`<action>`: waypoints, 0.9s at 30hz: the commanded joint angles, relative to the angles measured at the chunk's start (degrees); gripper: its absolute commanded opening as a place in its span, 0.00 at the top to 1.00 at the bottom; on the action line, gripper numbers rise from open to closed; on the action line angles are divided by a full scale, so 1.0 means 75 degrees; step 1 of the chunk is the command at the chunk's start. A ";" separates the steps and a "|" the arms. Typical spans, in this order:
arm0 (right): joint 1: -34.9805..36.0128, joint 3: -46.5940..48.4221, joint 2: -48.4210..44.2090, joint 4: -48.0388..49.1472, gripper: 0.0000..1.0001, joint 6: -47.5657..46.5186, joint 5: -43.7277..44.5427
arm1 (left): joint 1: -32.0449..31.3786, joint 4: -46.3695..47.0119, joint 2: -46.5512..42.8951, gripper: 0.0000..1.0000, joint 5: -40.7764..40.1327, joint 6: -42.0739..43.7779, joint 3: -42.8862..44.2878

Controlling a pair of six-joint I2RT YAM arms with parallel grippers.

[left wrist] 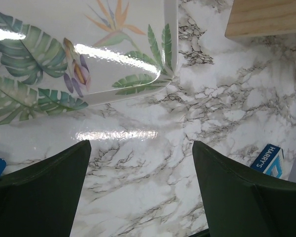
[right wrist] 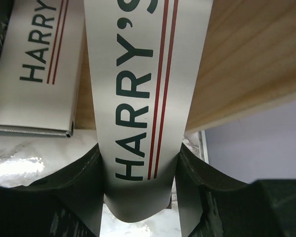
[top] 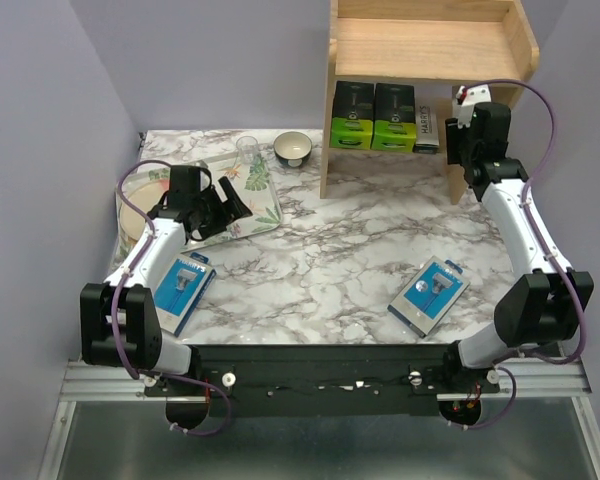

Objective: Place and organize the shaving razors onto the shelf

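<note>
The light-wood shelf (top: 430, 45) stands at the far right. In its lower tier stand two black boxes with lime-green ends (top: 352, 115) (top: 393, 115) and one white HARRY'S box (top: 426, 130). My right gripper (top: 459, 135) is at the shelf's right side, shut on the second white HARRY'S box (right wrist: 138, 94), which lies beside the first one (right wrist: 39, 64) against the wood (right wrist: 246, 64). Two blue-and-white razor packs lie on the table, one at the left (top: 185, 285) and one at the right (top: 430, 295). My left gripper (top: 228, 205) (left wrist: 140, 148) is open and empty over the marble.
A floral tray (top: 265, 205) (left wrist: 49, 54) lies just beyond my left gripper, with a glass flask (top: 248, 155) on it. A beige round plate (top: 135, 205) lies at the left edge. A small bowl (top: 294, 148) stands left of the shelf.
</note>
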 commanded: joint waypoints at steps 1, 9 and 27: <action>-0.0029 0.0651 0.0446 0.0523 0.50 0.0131 -0.0407 | 0.0103 0.0153 -0.0264 0.07 -0.0077 0.0157 -0.0236; -0.0029 0.0863 0.1021 0.0711 0.34 0.0612 -0.0313 | 0.0103 0.0141 -0.0275 0.07 -0.0007 0.0145 -0.0283; -0.0029 0.0232 -0.0091 0.0525 0.01 0.0928 -0.0278 | 0.0103 0.0399 -0.0240 0.07 0.0309 -0.0101 -0.0377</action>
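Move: My right hand already grips the near end of a Harry's box. Its free slot on the middle shelf is centred about 8 cm ahead, 1 cm left and some 3 cm below that hand. The shelved Harry's box lies about 10 cm ahead and 8 cm left, with a black-green box 7 cm farther left. The shelf's right side panel stands 8 cm ahead, 4 cm right. From my left hand the slot is roughly 18 cm ahead, 50 cm right and 11 cm higher. I slide the gripped box straight forward into the gap between the shelved Harry's box and the side panel, pushing my right hand in about 3.5 cm with a slight shift left. Then I stop and open the fingers wide, letting go of the box's near end while the wrist rolls some 5 degrees. ##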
